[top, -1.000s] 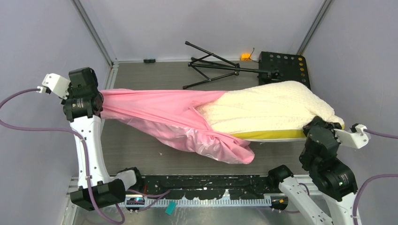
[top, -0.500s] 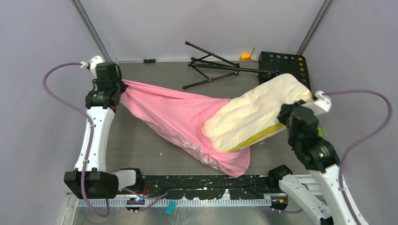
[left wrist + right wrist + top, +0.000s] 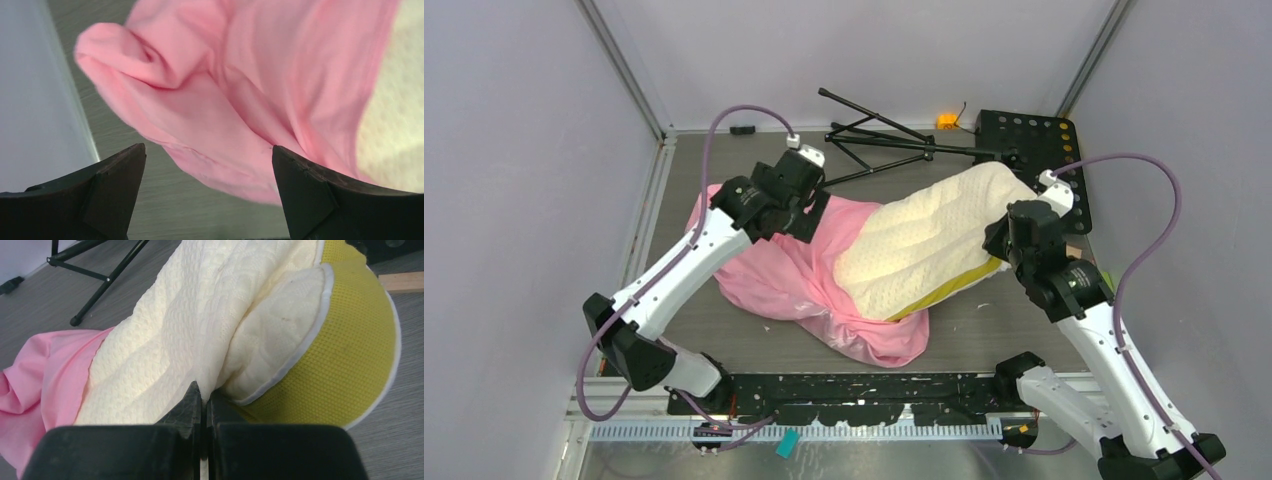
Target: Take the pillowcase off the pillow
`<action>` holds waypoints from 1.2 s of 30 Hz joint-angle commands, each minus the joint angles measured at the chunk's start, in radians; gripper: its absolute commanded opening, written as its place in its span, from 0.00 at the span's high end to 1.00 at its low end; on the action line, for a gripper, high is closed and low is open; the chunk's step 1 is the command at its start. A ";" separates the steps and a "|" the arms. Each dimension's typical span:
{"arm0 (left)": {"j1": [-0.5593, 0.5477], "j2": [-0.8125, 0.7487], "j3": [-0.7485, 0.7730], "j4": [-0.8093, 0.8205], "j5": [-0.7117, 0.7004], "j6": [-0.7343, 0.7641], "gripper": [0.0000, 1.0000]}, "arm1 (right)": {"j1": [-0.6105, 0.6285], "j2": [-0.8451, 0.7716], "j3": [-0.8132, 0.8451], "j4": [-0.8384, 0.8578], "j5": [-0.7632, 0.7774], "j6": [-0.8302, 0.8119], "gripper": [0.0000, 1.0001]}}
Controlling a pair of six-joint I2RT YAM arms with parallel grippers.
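Note:
The cream quilted pillow (image 3: pixel 924 240) lies slanted on the table, its lower left end still inside the pink pillowcase (image 3: pixel 769 275), which is heaped limp to the left. My left gripper (image 3: pixel 809 222) hovers over the heap's far edge. In the left wrist view it (image 3: pixel 205 152) is open, nothing between the fingers, with the pillowcase (image 3: pixel 210 95) loose below and the pillow (image 3: pixel 395 115) at the right edge. My right gripper (image 3: pixel 1006 240) is shut on a fold of the pillow's (image 3: pixel 200 315) quilted cover at its bare end (image 3: pixel 202 390), next to the yellow edge band (image 3: pixel 350 355). The pillowcase (image 3: pixel 40 375) shows far left.
A folded black tripod (image 3: pixel 874 140) lies at the back of the table. A black perforated plate (image 3: pixel 1034 135) sits at the back right with a small orange part (image 3: pixel 946 121) beside it. A wooden block (image 3: pixel 402 282) lies to the right of the pillow. Enclosure walls stand close on both sides.
My left gripper opened, let go of the pillowcase and swung right toward the middle. The stretched pillowcase slumped into a heap. My right arm carried the pillow's end back and leftward.

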 commanded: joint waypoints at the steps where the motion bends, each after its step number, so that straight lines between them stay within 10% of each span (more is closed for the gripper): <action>1: -0.054 -0.071 0.009 -0.122 0.264 0.121 0.00 | 0.001 -0.037 0.015 0.097 -0.025 -0.053 1.00; 6: -0.107 -0.204 -0.203 0.078 0.593 0.170 0.00 | 0.000 -0.076 -0.001 0.119 -0.030 -0.068 0.98; 15: -0.139 -0.208 -0.415 0.212 0.749 -0.096 0.00 | 0.000 -0.093 -0.022 0.122 -0.027 -0.055 0.97; 21: -0.143 -0.239 -0.552 0.324 0.774 -0.283 0.00 | -0.002 -0.111 -0.043 0.122 -0.006 -0.033 0.98; 31: -0.323 -0.241 -0.587 0.335 0.402 -0.160 0.00 | -0.002 -0.133 -0.054 0.122 -0.014 -0.015 0.97; 36: -0.394 -0.257 -0.600 0.427 0.476 -0.081 0.03 | -0.001 -0.141 -0.054 0.114 -0.014 -0.014 0.98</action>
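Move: The pillowcase's near edge, a twisted fold beside the near corner of the pillow, lies about 16 cm back and 13 cm to the right of the empty, open left hand, some 20 cm below it. From that hand the pillow's middle is roughly 25 cm right and 3 cm ahead, and the case's gathered left end about 21 cm left and 6 cm ahead. The right hand grips the pillow; the fold lies about 28 cm left and 12 cm back from it. Back and to the right at first, then steeply down and still back, the left hand travels about 16 cm back, 11 cm right and 13 cm down towards the near fold of the pillowcase, all but pausing late on. Its fingers stay wide open while the wrist turns clockwise some 30 degrees and tips farther down. The right hand nearly holds its place, still pinching the pillow. ##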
